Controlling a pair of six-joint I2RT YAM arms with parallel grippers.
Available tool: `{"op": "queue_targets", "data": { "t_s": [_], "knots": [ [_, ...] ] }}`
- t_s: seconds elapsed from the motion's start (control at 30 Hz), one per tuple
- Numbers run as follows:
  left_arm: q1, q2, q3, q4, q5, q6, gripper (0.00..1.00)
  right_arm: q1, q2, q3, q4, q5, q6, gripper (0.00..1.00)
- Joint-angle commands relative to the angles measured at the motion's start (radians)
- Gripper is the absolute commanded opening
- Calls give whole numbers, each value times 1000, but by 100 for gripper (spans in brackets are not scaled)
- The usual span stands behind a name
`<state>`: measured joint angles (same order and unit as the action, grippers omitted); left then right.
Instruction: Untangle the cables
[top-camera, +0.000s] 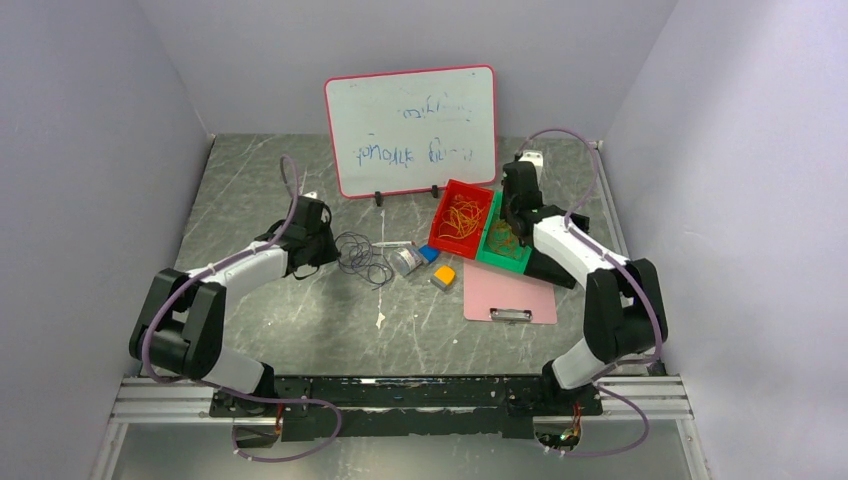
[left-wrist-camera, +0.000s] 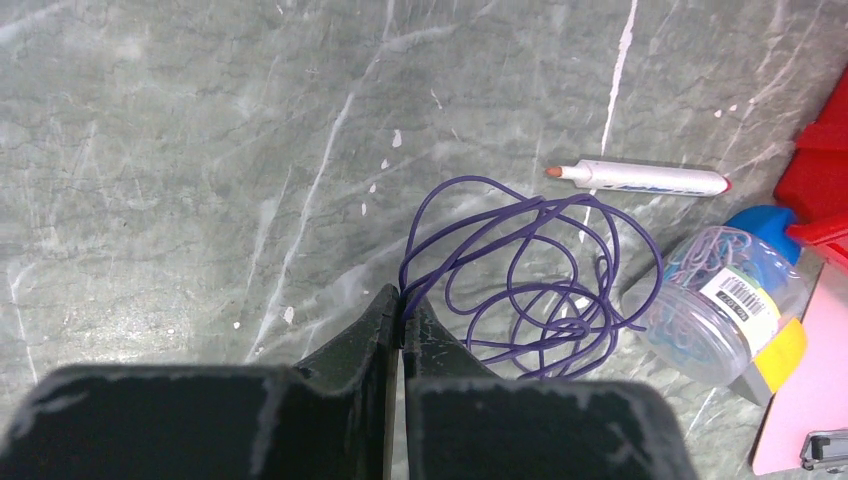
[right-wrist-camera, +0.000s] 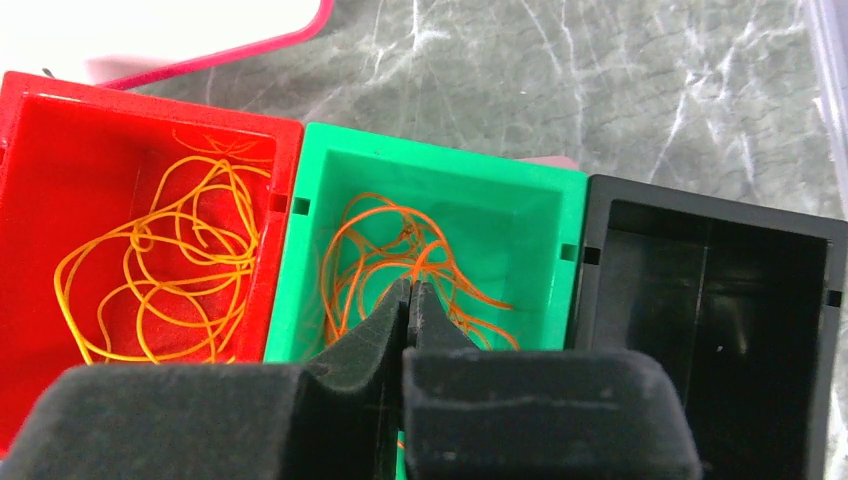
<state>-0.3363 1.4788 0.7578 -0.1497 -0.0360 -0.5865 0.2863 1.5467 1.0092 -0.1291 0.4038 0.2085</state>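
A dark purple cable (left-wrist-camera: 530, 280) lies in loose loops on the grey table, seen as a small coil (top-camera: 362, 258) in the top view. My left gripper (left-wrist-camera: 402, 305) is shut on a strand at the coil's left edge, and it sits just left of the coil (top-camera: 335, 250). A yellowish cable (right-wrist-camera: 150, 270) lies in the red bin (right-wrist-camera: 40, 130). An orange cable (right-wrist-camera: 400, 235) lies in the green bin (right-wrist-camera: 440, 165). My right gripper (right-wrist-camera: 411, 290) hangs shut over the green bin, right above the orange loops; whether it pinches a strand does not show.
A black bin (right-wrist-camera: 700, 210) adjoins the green one on its right. A white marker (left-wrist-camera: 640, 178), a clear jar of paper clips (left-wrist-camera: 715, 305), a yellow block (top-camera: 443, 277) and a pink clipboard (top-camera: 510, 295) lie mid-table. A whiteboard (top-camera: 410, 130) stands at the back.
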Motion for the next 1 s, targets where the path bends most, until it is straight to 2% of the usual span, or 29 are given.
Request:
{"op": "queue_targets", "data": {
  "t_s": [0.0,0.23,0.63,0.8,0.97],
  "knots": [
    [10,-39,1,-2,-18,17,7,-25,47,54,-30,-66,31,0],
    [10,-41,11,-14,-19,16,7,-36,150,88,-83,-134,37,0],
    [10,-40,55,-33,-3,33,7,-35,232,77,-97,-149,34,0],
    [12,-46,54,-24,-2,32,7,-35,150,73,-98,-103,34,12],
    [12,-61,56,-14,-5,46,7,-36,-1,61,-78,-61,12,33]
  ]
}}
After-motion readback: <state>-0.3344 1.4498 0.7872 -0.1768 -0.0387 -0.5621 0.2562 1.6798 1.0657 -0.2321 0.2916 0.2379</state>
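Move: The right gripper holds an orange cable above the green box, whose middle is about 10 cm below, 1 cm back and 1 cm left. The red box is roughly 12 cm to the left and 2 cm farther out; the black box is some 11 cm right and 4 cm back. The left gripper already pinches the purple cable, whose heap lies 7 cm to its right, 1 cm back and 4 cm down, with the marker 14 cm right and 3 cm ahead. Lower the right gripper about 8 cm into the green box, tipping the fingers some 15 degrees further down, then open them to let go of the orange cable and start back up by about 3 cm. Meanwhile, keep the left fingers shut on the purple cable and ease it up by a centimetre or two. ##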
